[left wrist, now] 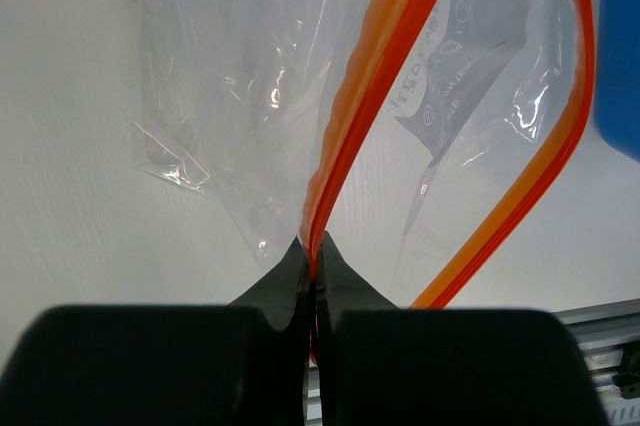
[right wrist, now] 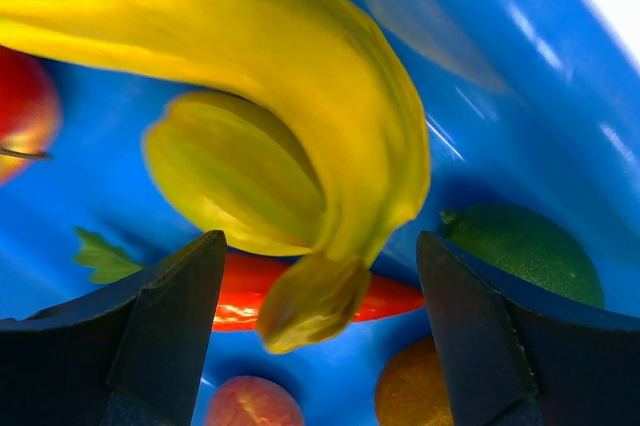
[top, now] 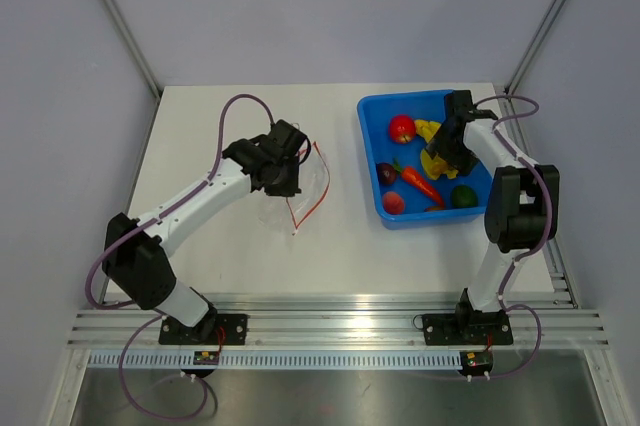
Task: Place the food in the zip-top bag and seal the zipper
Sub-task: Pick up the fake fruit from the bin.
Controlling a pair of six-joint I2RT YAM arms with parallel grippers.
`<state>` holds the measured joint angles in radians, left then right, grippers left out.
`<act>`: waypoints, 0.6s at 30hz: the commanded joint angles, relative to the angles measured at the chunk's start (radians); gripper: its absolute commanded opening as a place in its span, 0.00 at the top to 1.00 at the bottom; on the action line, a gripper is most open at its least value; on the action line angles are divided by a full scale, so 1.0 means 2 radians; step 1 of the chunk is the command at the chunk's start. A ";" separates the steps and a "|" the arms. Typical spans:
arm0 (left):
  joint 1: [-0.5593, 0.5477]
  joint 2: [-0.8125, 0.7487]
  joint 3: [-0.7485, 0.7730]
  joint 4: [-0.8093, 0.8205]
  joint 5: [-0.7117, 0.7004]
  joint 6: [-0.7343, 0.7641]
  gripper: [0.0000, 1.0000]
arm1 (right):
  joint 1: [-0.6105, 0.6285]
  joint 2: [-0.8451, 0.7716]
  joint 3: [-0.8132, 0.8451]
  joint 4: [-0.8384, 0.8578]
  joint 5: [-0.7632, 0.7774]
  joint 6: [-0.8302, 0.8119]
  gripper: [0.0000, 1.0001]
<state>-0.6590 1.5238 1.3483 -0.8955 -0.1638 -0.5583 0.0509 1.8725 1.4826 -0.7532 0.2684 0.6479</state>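
Observation:
The food, a curved yellow banana (top: 429, 130) (right wrist: 300, 66), lies in the blue bin. My right gripper (top: 446, 153) (right wrist: 320, 242) is open just over it. The banana's darker tip hangs in the gap between the two fingers, with space on both sides. The zip-top bag (top: 303, 182) (left wrist: 250, 96) is clear and crinkly and sits on the table to the left of the bin. Its orange-red zipper (top: 322, 174) (left wrist: 375, 66) spreads into two strands, so the mouth is parted. My left gripper (top: 289, 163) (left wrist: 313, 264) is shut on one strand of the zipper.
The blue bin (top: 372, 151) (left wrist: 620, 46) also holds a red apple (top: 402, 127), an orange carrot (top: 420, 184) (right wrist: 240, 296), a green lime (top: 463, 196) (right wrist: 525, 246), a pink fruit (top: 393, 203) and a ribbed yellow fruit (right wrist: 240, 176) under the banana.

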 commanded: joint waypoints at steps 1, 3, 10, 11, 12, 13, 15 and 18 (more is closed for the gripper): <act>-0.002 0.004 0.020 0.019 0.003 0.002 1.00 | -0.001 -0.020 -0.023 0.007 -0.008 0.017 0.16; -0.002 0.005 0.020 0.019 0.004 0.002 1.00 | -0.001 -0.019 -0.029 0.009 -0.013 0.018 0.16; -0.002 0.000 0.018 0.017 0.001 0.002 1.00 | -0.002 -0.048 -0.051 0.025 -0.014 0.022 0.63; -0.002 -0.001 0.018 0.016 0.001 0.002 1.00 | -0.001 -0.062 -0.053 0.024 -0.011 0.019 0.72; -0.002 -0.002 0.018 0.016 0.000 0.003 1.00 | -0.001 -0.071 -0.053 0.024 -0.005 0.017 0.75; -0.002 -0.002 0.019 0.016 0.000 0.003 1.00 | -0.002 -0.078 -0.054 0.022 -0.002 0.015 0.77; -0.002 -0.003 0.019 0.016 -0.001 0.004 1.00 | -0.002 -0.099 -0.054 0.018 0.005 0.007 0.82; -0.002 -0.002 0.020 0.017 -0.002 0.004 1.00 | -0.002 -0.122 -0.056 0.016 0.015 -0.002 0.92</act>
<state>-0.6590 1.5288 1.3483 -0.8898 -0.1638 -0.5583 0.0509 1.7191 1.3636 -0.7368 0.2485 0.6670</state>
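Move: The bananas lie almost under the open right gripper: their middle is about 4 cm ahead, 2 cm to its left and 3 cm below, with the stem end curving back between the fingertips. The star fruit is roughly 6 cm left and 2 cm back, the green lime 10 cm back and 3 cm right, the tomato 8 cm ahead and 12 cm left. From the left hand the bananas are some 40 cm right, 16 cm ahead and 10 cm lower. Ease the open right gripper down and back over the banana stem, about 2.5 cm each way, and close the fingers to pinch the stem end from both sides. Once they have it, keep the grip and lift nearly straight up, some 4.5 cm and gathering speed, with the fingers still pointing steeply down. ##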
